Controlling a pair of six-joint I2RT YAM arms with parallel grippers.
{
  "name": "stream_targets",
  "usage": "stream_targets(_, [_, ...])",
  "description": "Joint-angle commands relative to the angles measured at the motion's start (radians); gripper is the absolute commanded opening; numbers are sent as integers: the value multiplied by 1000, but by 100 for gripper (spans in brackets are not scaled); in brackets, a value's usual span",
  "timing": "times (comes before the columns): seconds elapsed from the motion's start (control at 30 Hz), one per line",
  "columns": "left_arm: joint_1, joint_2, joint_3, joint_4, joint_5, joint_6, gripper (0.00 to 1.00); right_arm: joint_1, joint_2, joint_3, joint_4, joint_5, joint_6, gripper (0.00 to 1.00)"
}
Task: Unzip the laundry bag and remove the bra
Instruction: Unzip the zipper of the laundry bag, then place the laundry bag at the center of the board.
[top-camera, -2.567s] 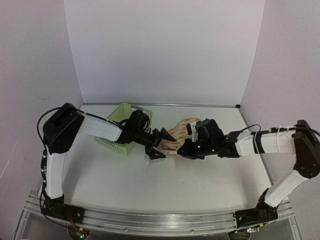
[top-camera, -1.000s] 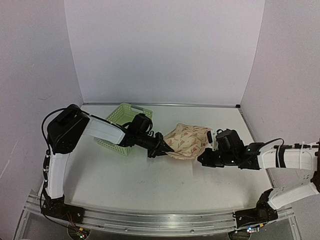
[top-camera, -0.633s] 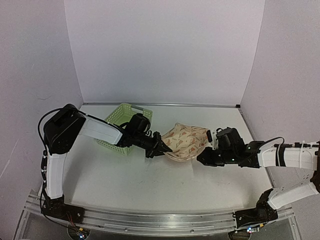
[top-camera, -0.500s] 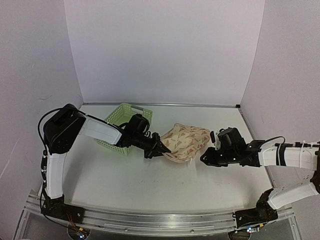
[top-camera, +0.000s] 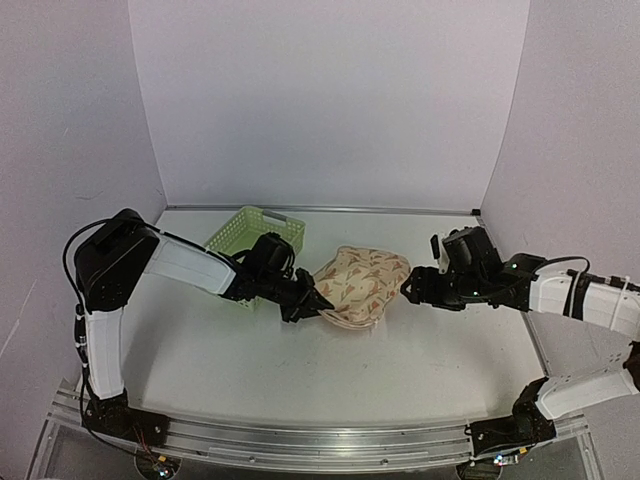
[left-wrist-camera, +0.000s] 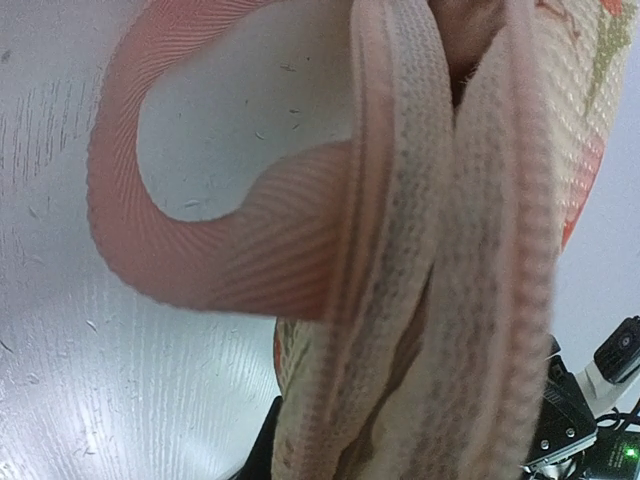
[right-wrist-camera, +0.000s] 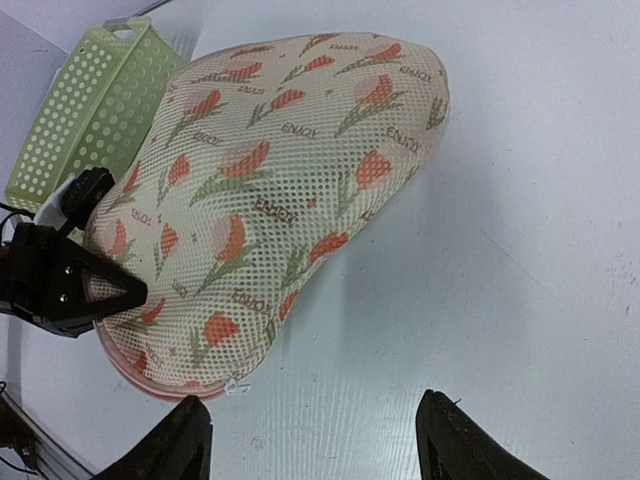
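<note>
The laundry bag, beige mesh printed with red and green tulips, lies on the table beside the basket. My left gripper is shut on its pink-trimmed left edge; the cloth fills the left wrist view and hides the fingers. In the right wrist view the laundry bag is whole, the left gripper pinches its rim, and a small pale tab hangs at the lower edge. My right gripper stands open over bare table, apart from the bag's right end. The bra is hidden.
A light green slotted basket stands behind the left arm, a little apart from the bag's far left side. White walls close the back and sides. The right arm's body shows beyond the bag.
The right gripper has opened, let go of the bag's right end and drawn back to the right. The left gripper has pulled the bag a little to the left.
</note>
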Motion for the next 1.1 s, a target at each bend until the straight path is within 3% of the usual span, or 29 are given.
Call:
stream_targets(0.0, [-36,-98,-16,43,-89,-46,0,-21,50,89,-13,0,35,76])
stream_targets(0.1, [-58,-111,-25,43,-130,-75,0,-24,98,130,-12,-25,62,81])
stream_targets(0.23, [-97,-125,-43,44,-209,-112,7,-24,141,155,6,-31,123,84])
stream_targets(0.5, [-178,-150,-54,46,-377,-151,42,-24,167,135,86,-28,212,87])
stream_targets(0.7, [-216,-178,-76,45,-439,-146,55,-24,192,114,128,-23,277,89])
stream_targets(1.07, [-242,-346,-209,35,-553,-69,67,-24,316,160,154,-11,315,93])
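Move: Ahead of both hands lies the laundry bag: its middle is about 8 cm forward, 8 cm to the left and 9 cm below the open right hand. From the left hand, which is still shut on the bag's zip edge at the left, that middle is some 9 cm forward, 8 cm to the right and 3 cm lower. The green basket stands roughly 18 cm ahead of the left hand, 16 cm to its left and 4 cm below. Drawing back towards the base with the zip edge at first still pinched, the left hand travels about 5 cm, its fingers spreading along the way to let the edge go; it swings slightly counter-clockwise and lifts some 3 cm at the end. Meanwhile the right hand reaches forward and left over the bag's right side, opens wider, turns about 10 degrees clockwise, then sinks nearly 4 cm; whether it touches can't be seen. ##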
